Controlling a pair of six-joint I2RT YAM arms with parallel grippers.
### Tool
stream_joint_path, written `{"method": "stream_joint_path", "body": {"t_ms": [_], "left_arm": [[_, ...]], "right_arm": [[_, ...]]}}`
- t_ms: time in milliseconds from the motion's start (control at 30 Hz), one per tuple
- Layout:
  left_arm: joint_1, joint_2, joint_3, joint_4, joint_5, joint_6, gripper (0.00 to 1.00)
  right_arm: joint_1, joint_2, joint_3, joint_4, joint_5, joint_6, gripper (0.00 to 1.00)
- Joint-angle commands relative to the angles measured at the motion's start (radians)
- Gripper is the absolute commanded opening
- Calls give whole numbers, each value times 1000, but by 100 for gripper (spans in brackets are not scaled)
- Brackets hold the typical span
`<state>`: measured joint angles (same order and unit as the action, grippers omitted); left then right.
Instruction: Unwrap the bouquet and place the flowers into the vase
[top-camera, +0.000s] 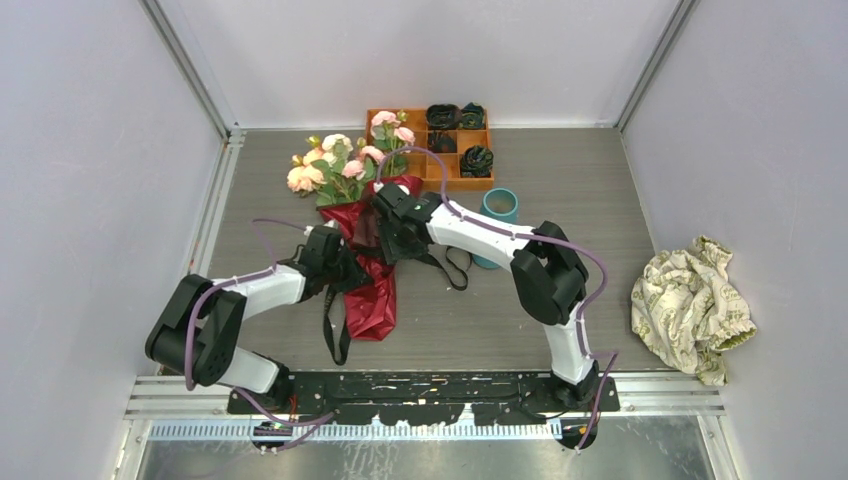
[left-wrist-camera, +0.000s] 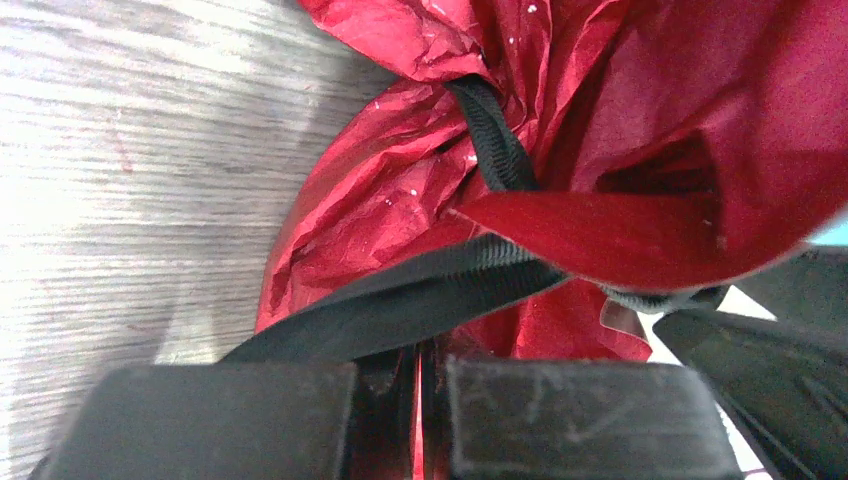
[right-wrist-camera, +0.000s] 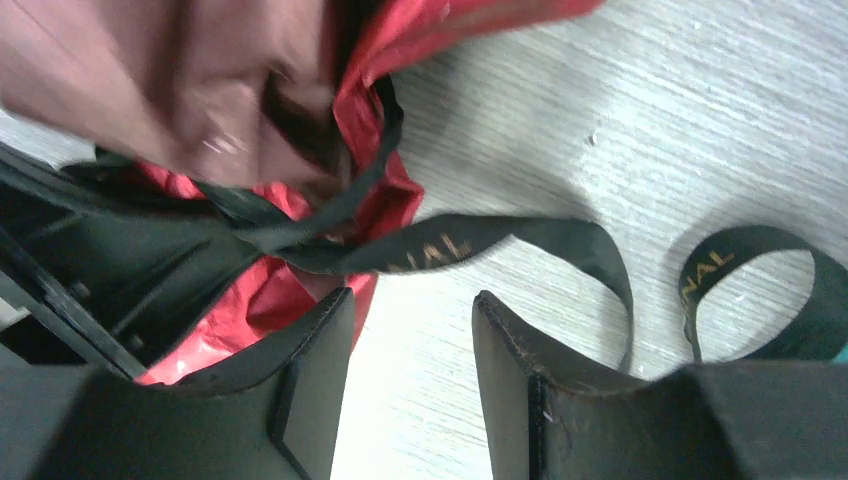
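The bouquet lies on the table, its dark red wrapping (top-camera: 372, 295) pointing toward me and its pink and peach flowers (top-camera: 335, 165) at the far end. A black ribbon (top-camera: 335, 330) trails loose from its waist and still circles the paper (left-wrist-camera: 497, 150). My left gripper (top-camera: 350, 268) (left-wrist-camera: 418, 365) is shut on a fold of the red wrapping (left-wrist-camera: 400, 180), beneath a ribbon strand (left-wrist-camera: 400, 305). My right gripper (top-camera: 392, 225) (right-wrist-camera: 412, 310) stands open at the bouquet's right side, only bare table between its fingers, and the ribbon (right-wrist-camera: 470, 240) passes just beyond the tips. The teal vase (top-camera: 499, 207) stands upright right of the bouquet.
An orange compartment tray (top-camera: 430, 183) with dark rosettes sits at the back, just behind the flowers. A crumpled beige patterned cloth (top-camera: 690, 305) lies at the right edge. Grey walls close in the table on three sides.
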<state>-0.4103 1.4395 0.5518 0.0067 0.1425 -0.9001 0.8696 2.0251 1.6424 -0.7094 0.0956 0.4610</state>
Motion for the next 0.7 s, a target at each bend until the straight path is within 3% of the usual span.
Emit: {"method": "stream_joint_path", "body": {"t_ms": [0,200,367,533,667], "left_arm": [[13,77,-17,-68,-133,57,0],[13,26,-2,-119,-129,78,0],[13,-125,28,-251,-134,94,0],[13,-317,89,-421,-248,116,1],[12,-413,80,-456,-283,118,4]], "right_arm": [[9,-80,-54,-50,5,-38,53],[9,-140,-185,-30,31,-44,53],[10,-206,-216,24,40,-28,53],[10,-184,-127,29,71,-12,54],[9,-100,23,9,69,-5,54]]}}
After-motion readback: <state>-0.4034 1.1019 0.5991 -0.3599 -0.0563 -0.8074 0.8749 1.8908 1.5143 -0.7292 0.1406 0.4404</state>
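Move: The ribbon knot on the wrapper lies about 3 cm ahead, 5 cm left and 5 cm below my right hand; its right tail is about 9 cm to my right and level fore and aft, and the vase 16 cm right and 3 cm ahead. My left hand has the left tail about 6 cm left and 7 cm back, the wrapper's bottom part 6 cm back and straight in line, the flowers 20 cm ahead and 4 cm left. With my right fingers still half open, I sweep back, right and down beside the knot, about 8 cm in all, then turn and lift forward and left again. My left hand, shut and low on the wrapper, barely creeps forward before it comes clear, moving about 5 cm left and 5 cm up, slightly back, and rolling so its left side rises some 10 degrees. ##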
